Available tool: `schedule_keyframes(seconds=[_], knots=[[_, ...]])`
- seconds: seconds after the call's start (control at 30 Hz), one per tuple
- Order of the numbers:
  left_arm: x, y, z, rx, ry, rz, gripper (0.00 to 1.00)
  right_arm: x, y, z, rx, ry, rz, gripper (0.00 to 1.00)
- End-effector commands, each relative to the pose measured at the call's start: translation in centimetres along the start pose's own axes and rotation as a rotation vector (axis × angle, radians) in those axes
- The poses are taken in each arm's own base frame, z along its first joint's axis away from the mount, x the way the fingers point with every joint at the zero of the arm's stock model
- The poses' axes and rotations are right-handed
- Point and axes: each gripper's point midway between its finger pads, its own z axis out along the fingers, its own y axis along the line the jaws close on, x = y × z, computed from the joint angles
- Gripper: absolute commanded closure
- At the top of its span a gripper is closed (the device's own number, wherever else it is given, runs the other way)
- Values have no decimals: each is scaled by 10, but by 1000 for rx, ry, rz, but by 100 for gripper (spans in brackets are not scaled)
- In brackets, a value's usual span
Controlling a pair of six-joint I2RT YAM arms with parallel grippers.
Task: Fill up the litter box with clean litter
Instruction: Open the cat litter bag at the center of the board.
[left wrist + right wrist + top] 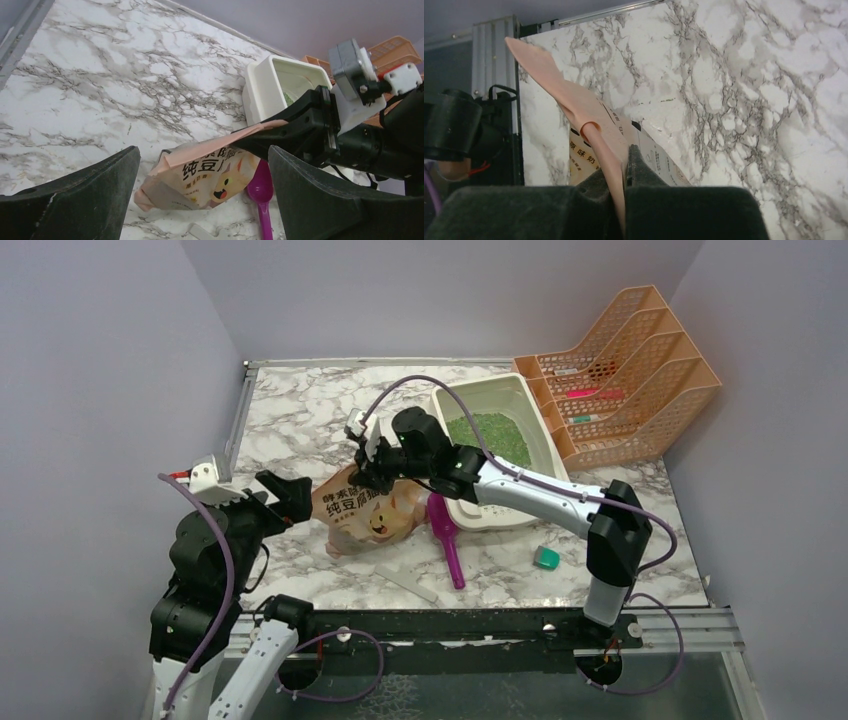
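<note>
The cream-white litter box [447, 400] sits at the back right with green clean litter [492, 436] spread inside it. Just left of it a tan paper bag [368, 512] lies on the marble. My right gripper [374, 466] is shut on the bag's flattened top edge, which shows pinched between its fingers [639, 170]. My left gripper [288, 496] hangs open just left of the bag and apart from it. In the left wrist view the bag [200, 175] lies beyond its spread jaws, with the litter box [262, 90] behind.
A magenta scoop [447, 536] lies between the bag and the litter box. An orange mesh rack [625, 370] stands at the back right. A small teal block [546, 558] and a white strip [405, 582] lie near the front edge. Walls close in on three sides.
</note>
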Motion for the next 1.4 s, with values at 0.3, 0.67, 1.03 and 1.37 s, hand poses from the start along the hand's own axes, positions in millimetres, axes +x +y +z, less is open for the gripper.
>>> schedule_keyframes(seconds=[0.3,0.67,1.03,1.37], knots=[[47,-30,-4,221,208,64,2,-92,-8,-26,32,-262,243,99],[49,-66,26,485,239,396,8,-50,16,-47,-61,-118,30,99],[66,-72,33,655,372,691,15,-46,14,-59,-29,-113,-20,99],[98,-67,19,806,367,796,34,-59,12,-63,-16,-161,-59,99]])
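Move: The free left end of the cat litter bag's mouth is the left gripper's goal, roughly 3 cm ahead of it, 4 cm to its right and 7 cm below. The grey strip lies on the table about 5 cm back and 19 cm right of the left gripper, the magenta scoop about 6 cm ahead and 28 cm right. The right gripper already pinches the rim; the free end is some 9 cm to its left, 4 cm back and about level. Bring the left gripper about 10 cm right and 5 cm down to the free end of the bag's mouth, swinging the wrist some 50 degrees clockwise and raising its left side about 30, so the fingers straddle the rim; narrow them by about a quarter without shutting. With the right, keep the rim pinched and draw it about 4 cm right and 2 cm back. ##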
